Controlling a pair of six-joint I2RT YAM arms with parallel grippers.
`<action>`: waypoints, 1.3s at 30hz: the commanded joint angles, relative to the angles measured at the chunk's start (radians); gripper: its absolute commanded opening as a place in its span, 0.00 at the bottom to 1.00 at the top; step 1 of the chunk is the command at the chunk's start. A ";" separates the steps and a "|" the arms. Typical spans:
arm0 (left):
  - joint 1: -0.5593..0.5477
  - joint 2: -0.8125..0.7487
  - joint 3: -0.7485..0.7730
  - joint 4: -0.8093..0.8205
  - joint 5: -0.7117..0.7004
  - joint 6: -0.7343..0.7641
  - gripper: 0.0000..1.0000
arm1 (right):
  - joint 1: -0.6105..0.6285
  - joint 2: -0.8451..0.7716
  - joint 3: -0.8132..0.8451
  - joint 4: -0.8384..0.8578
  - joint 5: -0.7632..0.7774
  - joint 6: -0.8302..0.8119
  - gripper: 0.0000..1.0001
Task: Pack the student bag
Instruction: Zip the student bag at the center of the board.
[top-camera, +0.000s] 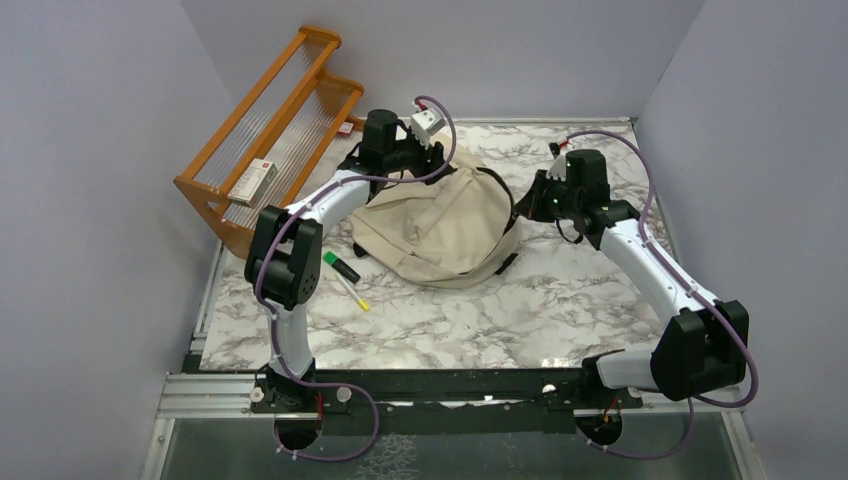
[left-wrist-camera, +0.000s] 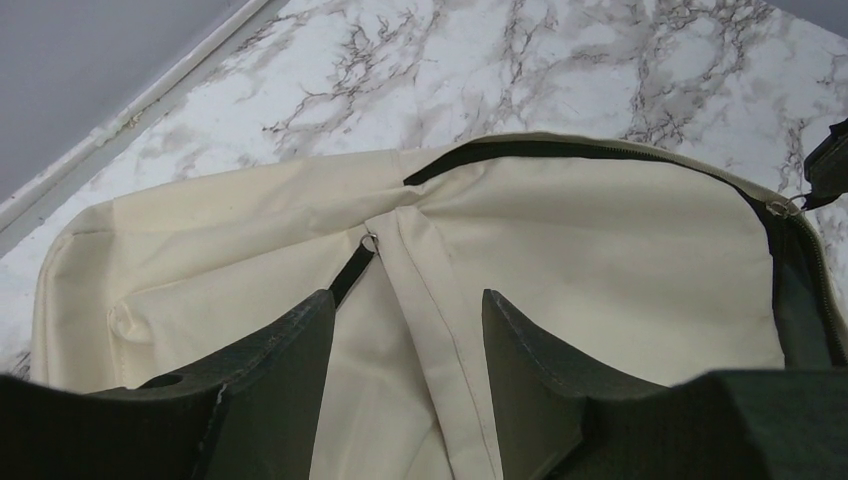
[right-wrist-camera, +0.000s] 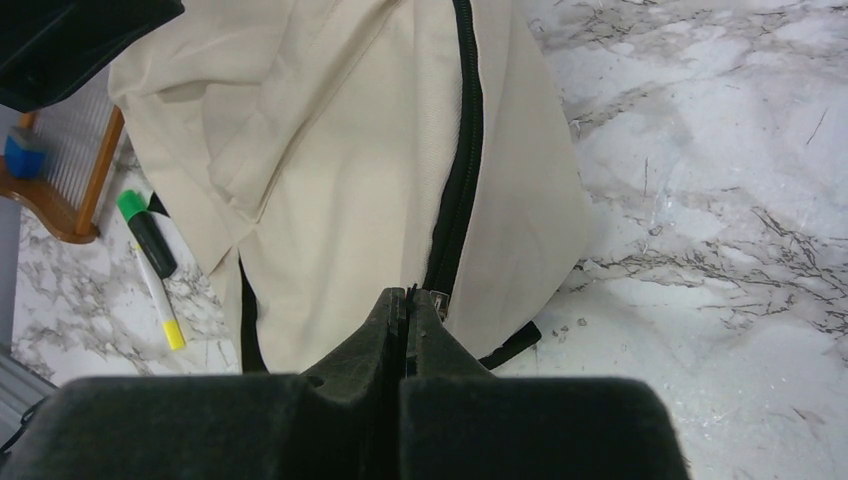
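Note:
The student bag (top-camera: 440, 225) is a beige canvas backpack lying flat in the middle of the marble table. My left gripper (top-camera: 432, 155) hovers over its far left part. In the left wrist view it (left-wrist-camera: 408, 295) stands open above the cream fabric (left-wrist-camera: 600, 270), with a fold and a small metal ring (left-wrist-camera: 369, 241) between the fingers. My right gripper (top-camera: 535, 197) is at the bag's far right edge. In the right wrist view it (right-wrist-camera: 408, 292) is shut on the thin black zipper pull (right-wrist-camera: 411, 291), beside the slider (right-wrist-camera: 440, 298) of the black zipper (right-wrist-camera: 462, 150).
A green-capped highlighter (top-camera: 340, 267) and a yellow-tipped pen (top-camera: 352, 290) lie on the table left of the bag. An orange wooden rack (top-camera: 270, 130) stands at the back left, with a small box (top-camera: 252, 180) on it. Walls close in on three sides.

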 joint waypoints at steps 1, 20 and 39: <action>-0.002 -0.041 0.058 -0.061 0.002 0.073 0.57 | 0.000 -0.038 -0.001 0.000 0.012 -0.014 0.01; -0.069 0.164 0.405 -0.460 0.258 0.718 0.58 | 0.000 -0.091 0.007 -0.055 -0.060 -0.011 0.01; -0.264 0.327 0.612 -0.696 0.149 1.108 0.55 | 0.000 -0.137 -0.018 -0.082 -0.059 -0.041 0.00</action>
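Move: From the left hand, the zip edge just beyond the puller lies about 13 cm to the right and 6 cm back, some 5 cm lower; the zip puller is about 14 cm right, 9 cm back and 5 cm lower. From the right hand, shut at the puller, that edge is roughly 4 cm ahead and straight in line; the black strap end lies about 8 cm back, 1 cm left and 12 cm below. Bring the left gripper, fingers kept half open, up about 5 cm, then swing it right and back over the bag and down about 9 cm to the zip edge beside the right fingertips, turning it some 45 degrees clockwise on the way. Keep the right fingers shut on the puller while drawing it slightly back and up. ##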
